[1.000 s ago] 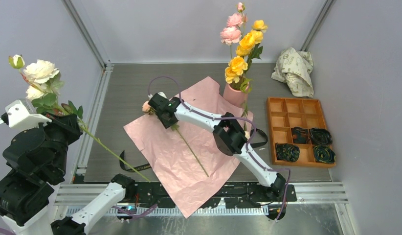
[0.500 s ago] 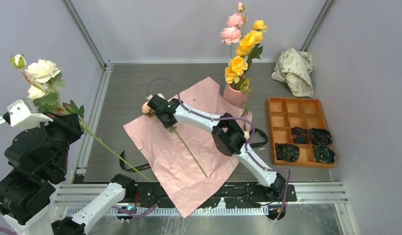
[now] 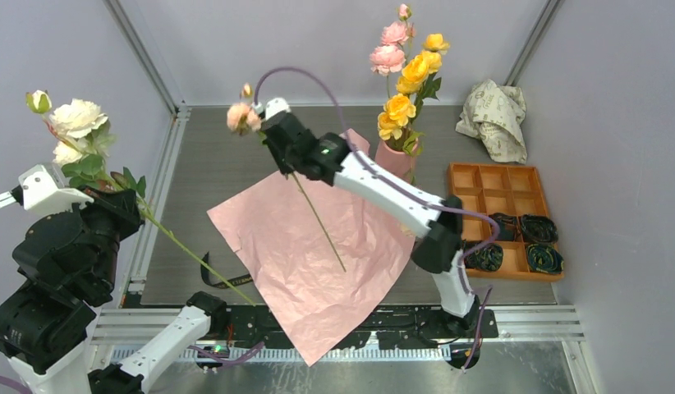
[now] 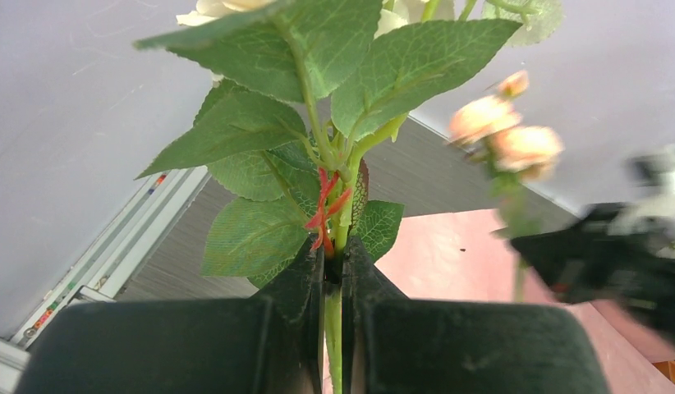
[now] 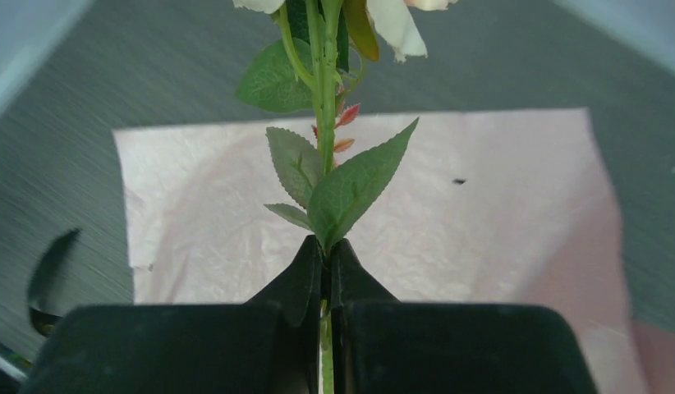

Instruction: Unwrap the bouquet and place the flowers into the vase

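Note:
The salmon-pink vase (image 3: 393,159) stands at the back centre and holds pink and yellow flowers (image 3: 406,72). The bouquet's pink paper (image 3: 318,254) lies spread flat on the table, with a cream flower at its right edge. My right gripper (image 3: 273,138) (image 5: 324,250) is shut on the green stem (image 5: 326,148) of a peach-headed flower (image 3: 240,116), held in the air above the paper's far left corner, its stem slanting down. My left gripper (image 3: 123,195) (image 4: 334,256) is shut on the stem (image 4: 332,328) of a cream flower (image 3: 75,117), held high at the far left.
An orange compartment tray (image 3: 461,215) with dark rolled items sits at the right. Crumpled printed white paper (image 3: 494,115) lies at the back right. A black ribbon (image 3: 213,275) lies by the paper's near left edge. Grey walls enclose the table.
The right gripper has shut on the peach flower's stem and lifted it off the paper, up and toward the back. The left arm with the cream flower has barely shifted.

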Robot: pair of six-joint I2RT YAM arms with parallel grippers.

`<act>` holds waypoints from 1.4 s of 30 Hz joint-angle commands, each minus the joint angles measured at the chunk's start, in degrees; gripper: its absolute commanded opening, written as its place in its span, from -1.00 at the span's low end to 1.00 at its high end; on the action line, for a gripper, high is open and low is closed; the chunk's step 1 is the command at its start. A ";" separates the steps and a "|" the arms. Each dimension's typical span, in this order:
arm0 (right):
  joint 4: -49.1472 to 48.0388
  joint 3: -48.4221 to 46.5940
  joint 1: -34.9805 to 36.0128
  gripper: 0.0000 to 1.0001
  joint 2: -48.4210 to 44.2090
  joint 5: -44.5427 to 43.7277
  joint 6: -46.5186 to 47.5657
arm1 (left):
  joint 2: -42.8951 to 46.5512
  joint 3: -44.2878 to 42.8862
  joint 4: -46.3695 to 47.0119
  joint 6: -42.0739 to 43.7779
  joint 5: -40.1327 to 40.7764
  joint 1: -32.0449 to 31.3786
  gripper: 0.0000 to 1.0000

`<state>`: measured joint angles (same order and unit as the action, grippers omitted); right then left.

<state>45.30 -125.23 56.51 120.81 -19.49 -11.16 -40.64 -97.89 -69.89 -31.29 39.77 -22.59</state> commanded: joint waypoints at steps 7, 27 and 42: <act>-29.60 18.46 0.29 -0.99 -37.14 -10.12 11.60 | -0.25 2.90 6.40 -0.92 -4.67 0.18 -1.00; -75.03 32.88 -0.55 -0.99 -52.53 -21.73 53.44 | -3.98 9.58 16.10 -4.22 -18.34 0.18 -1.00; -74.09 32.64 -14.87 -0.99 -49.58 -17.64 44.35 | -4.73 10.79 17.66 -4.62 -20.15 0.18 -1.00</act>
<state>-25.43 -92.40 43.88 72.66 -39.03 37.60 -45.21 -86.91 -56.47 -35.62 20.69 -22.59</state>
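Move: The right hand already holds the peach rose by its stem; the pink vase it is bound for stands about 23 cm to its right and 5 cm farther out, its middle some 10 cm lower. The yellow roses in the vase rise about 18 cm above the hand, 25 cm right and 9 cm out; the pink paper lies 7 cm back, 5 cm left and 21 cm below. From the left hand the vase is about 50 cm right, 26 cm ahead and 31 cm down. Keeping its pinch on the stem, the right hand sweeps the peach rose up nearly 40 cm and about 30 cm right, bowing back and then forward again, while the fingers tip up some 70 degrees and swing clockwise, so the stem hangs upright by the vase's mouth. The left hand, still holding the white rose, eases right and forward over the table, sinking slightly and turning clockwise. ##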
